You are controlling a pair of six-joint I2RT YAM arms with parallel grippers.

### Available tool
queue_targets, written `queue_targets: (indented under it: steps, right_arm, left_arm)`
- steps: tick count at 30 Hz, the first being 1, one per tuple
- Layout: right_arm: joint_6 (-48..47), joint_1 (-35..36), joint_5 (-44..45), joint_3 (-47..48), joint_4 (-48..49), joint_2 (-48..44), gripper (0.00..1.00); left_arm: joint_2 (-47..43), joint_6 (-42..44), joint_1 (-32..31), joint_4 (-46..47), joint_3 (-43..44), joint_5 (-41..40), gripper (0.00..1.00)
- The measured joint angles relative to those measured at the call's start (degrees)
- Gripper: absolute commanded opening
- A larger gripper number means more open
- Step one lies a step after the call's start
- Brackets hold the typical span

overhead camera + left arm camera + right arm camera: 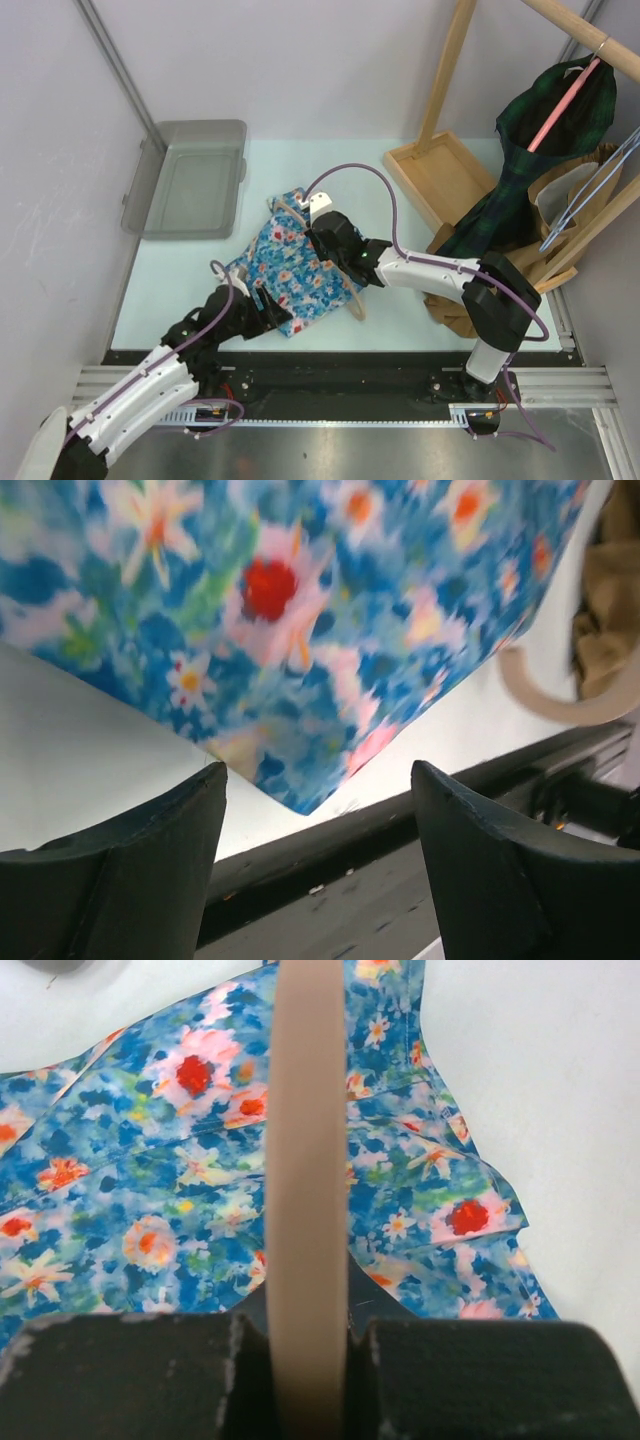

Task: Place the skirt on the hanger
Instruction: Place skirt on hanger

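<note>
The blue floral skirt (290, 265) lies flat on the pale table (400, 310). A beige hanger (308, 1160) is held above it, and one curved end (357, 305) pokes out past the skirt's right edge. My right gripper (325, 240) is over the middle of the skirt, shut on the hanger's bar (308, 1325). My left gripper (275, 305) stands open at the skirt's near corner (300, 800) with nothing between its fingers (318, 772). The left wrist view shows the skirt (300, 610) just beyond the fingertips and the hanger's end (540, 695) at the right.
A grey plastic tray (190, 175) sits at the back left. At the right stands a wooden rack (440, 175) with a dark plaid garment (540, 170) hanging from its rod (590, 30), and a brown paper bag (575, 195) behind it. A black rail (350, 365) runs along the near edge.
</note>
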Motion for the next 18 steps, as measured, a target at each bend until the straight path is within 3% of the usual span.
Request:
queue_targets:
  steps: [9,12,13,15,18]
  right_arm:
    - [3.1,-0.7,-0.3,2.9,-2.8,1.4,0.00]
    - [3.9,-0.7,-0.4,3.1,-2.8,1.9,0.00]
    - [3.9,-0.7,-0.4,3.1,-2.7,1.9,0.00]
    - [4.0,-0.7,-0.3,3.1,-2.6,2.1,0.00]
    - [3.9,-1.0,-0.2,3.2,-2.5,2.2,0.00]
  left_arm:
    - [7.1,3.3,-10.3,9.2,0.0,-1.3,0.80]
    - [10.9,4.2,-11.5,11.7,1.0,-2.5,0.70]
    - [12.3,4.1,-12.0,11.8,1.3,-3.4,0.61]
    - [14.0,3.9,-12.9,11.4,1.5,-5.2,0.53]
    - [14.4,3.3,-13.8,9.5,1.5,-7.1,0.33]
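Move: The skirt's near corner, which the open left fingers go for, lies about 3 cm back and 3 cm right of the left hand, some 3 cm below it. The hanger's near end is roughly 16 cm to that hand's right, about level with it; the table's near edge runs some 8 cm straight back. From the right hand, which holds the hanger, the corner is about 19 cm back, 5 cm left and 10 cm below. Rightward over the skirt's near corner goes the left hand, about 4 cm, turning some 10 degrees clockwise, then it sinks about 2 cm with the fingers coming either side of the corner and closing from wide to about half open. The right hand keeps its grip on the hanger above the skirt, nearly still. ##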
